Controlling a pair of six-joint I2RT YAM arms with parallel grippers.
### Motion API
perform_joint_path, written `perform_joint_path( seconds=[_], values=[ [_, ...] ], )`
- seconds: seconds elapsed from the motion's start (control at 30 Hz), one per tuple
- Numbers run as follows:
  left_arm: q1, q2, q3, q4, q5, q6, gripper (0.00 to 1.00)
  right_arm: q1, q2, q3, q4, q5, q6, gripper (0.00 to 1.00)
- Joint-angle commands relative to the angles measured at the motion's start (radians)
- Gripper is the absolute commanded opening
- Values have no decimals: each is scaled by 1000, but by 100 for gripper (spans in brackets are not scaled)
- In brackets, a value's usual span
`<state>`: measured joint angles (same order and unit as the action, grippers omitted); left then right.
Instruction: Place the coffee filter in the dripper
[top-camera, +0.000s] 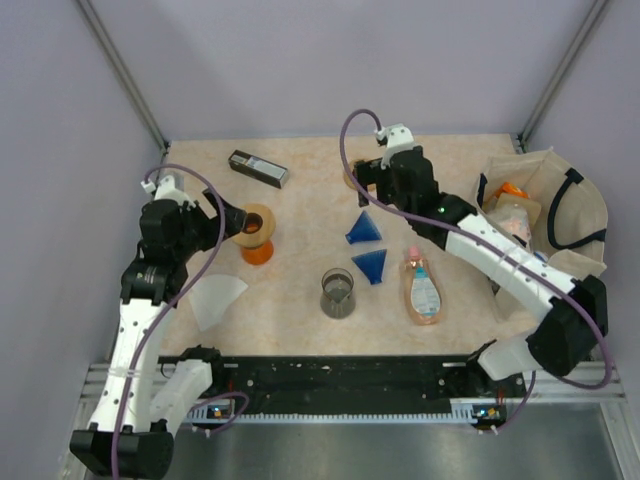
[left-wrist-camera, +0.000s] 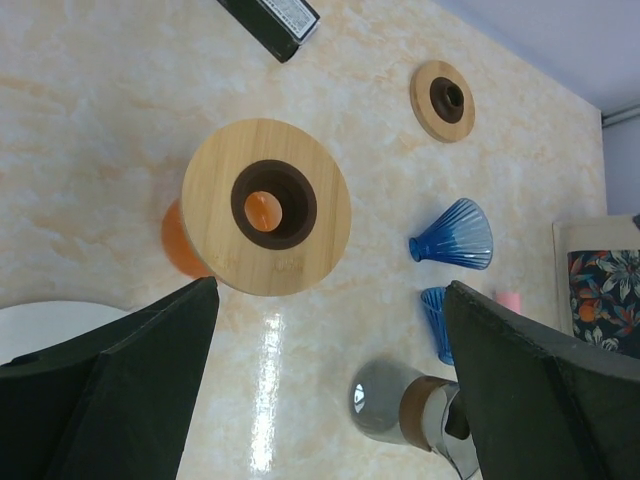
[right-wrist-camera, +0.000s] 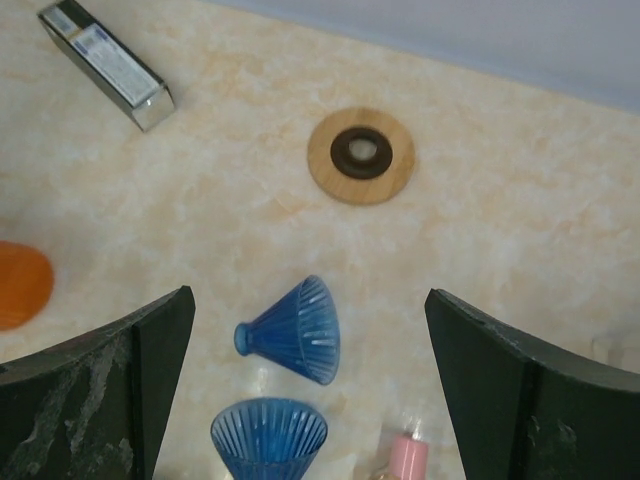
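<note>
The white paper coffee filter (top-camera: 215, 298) lies flat on the table by the left arm; its edge (left-wrist-camera: 50, 325) shows in the left wrist view. Two blue ribbed drippers sit mid-table: both on their sides. An orange cone with a wooden collar (top-camera: 257, 232) (left-wrist-camera: 268, 205) stands left of them. My left gripper (top-camera: 232, 215) (left-wrist-camera: 331, 285) hovers open beside that collar, holding nothing. My right gripper (top-camera: 368, 185) (right-wrist-camera: 309, 292) hangs open above a tipped blue dripper, holding nothing.
A glass carafe (top-camera: 338, 293) (left-wrist-camera: 400, 400) stands in front of the drippers. A loose wooden ring (right-wrist-camera: 360, 155) (left-wrist-camera: 443, 100) and a black box (top-camera: 258, 168) (right-wrist-camera: 105, 62) lie farther back. A pink-capped bottle (top-camera: 422, 285) and a tote bag (top-camera: 540, 210) are at the right.
</note>
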<state>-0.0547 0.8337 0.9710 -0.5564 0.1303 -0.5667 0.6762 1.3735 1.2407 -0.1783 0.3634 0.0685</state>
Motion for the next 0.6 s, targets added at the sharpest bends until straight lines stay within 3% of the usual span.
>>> perform_joint_path(
  seconds=[0.0, 0.13, 0.33, 0.57],
  values=[
    [1, -10, -26, 75, 40, 36, 99, -65, 102, 91, -236, -144, 188, 98],
    [1, -8, -46, 67, 54, 39, 99, -133, 197, 106, -231, -277, 180, 97],
    [1, -21, -63, 40, 39, 37, 99, -175, 344, 152, -211, -388, 148, 84],
    [1, -42, -87, 10, 3, 22, 99, -176, 418, 135, -136, -414, 99, 74]
  ],
)
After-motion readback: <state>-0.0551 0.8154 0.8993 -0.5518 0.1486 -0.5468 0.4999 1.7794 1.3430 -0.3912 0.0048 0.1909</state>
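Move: The farther blue filter cone, lying on its side, is about 24 cm below the empty right hand, some 4 cm ahead and about 1 cm left. The other blue cone lies some 9 cm nearer the base than it, the wooden ring on the table about 13 cm beyond it, and the soap bottle roughly 12 cm to its right and 14 cm nearer. From the left hand that far cone is about 13 cm ahead, 24 cm right and 23 cm below. Almost straight down, the right hand drops some 18 cm towards the farther blue cone, easing slightly forward and slowing at the end. Its fingers tip down by about 33 degrees and narrow from wide open to about three quarters, straddling the view of the cone without closing on it. The left hand, open and empty, merely sinks a little beside the ring on the orange carafe. ##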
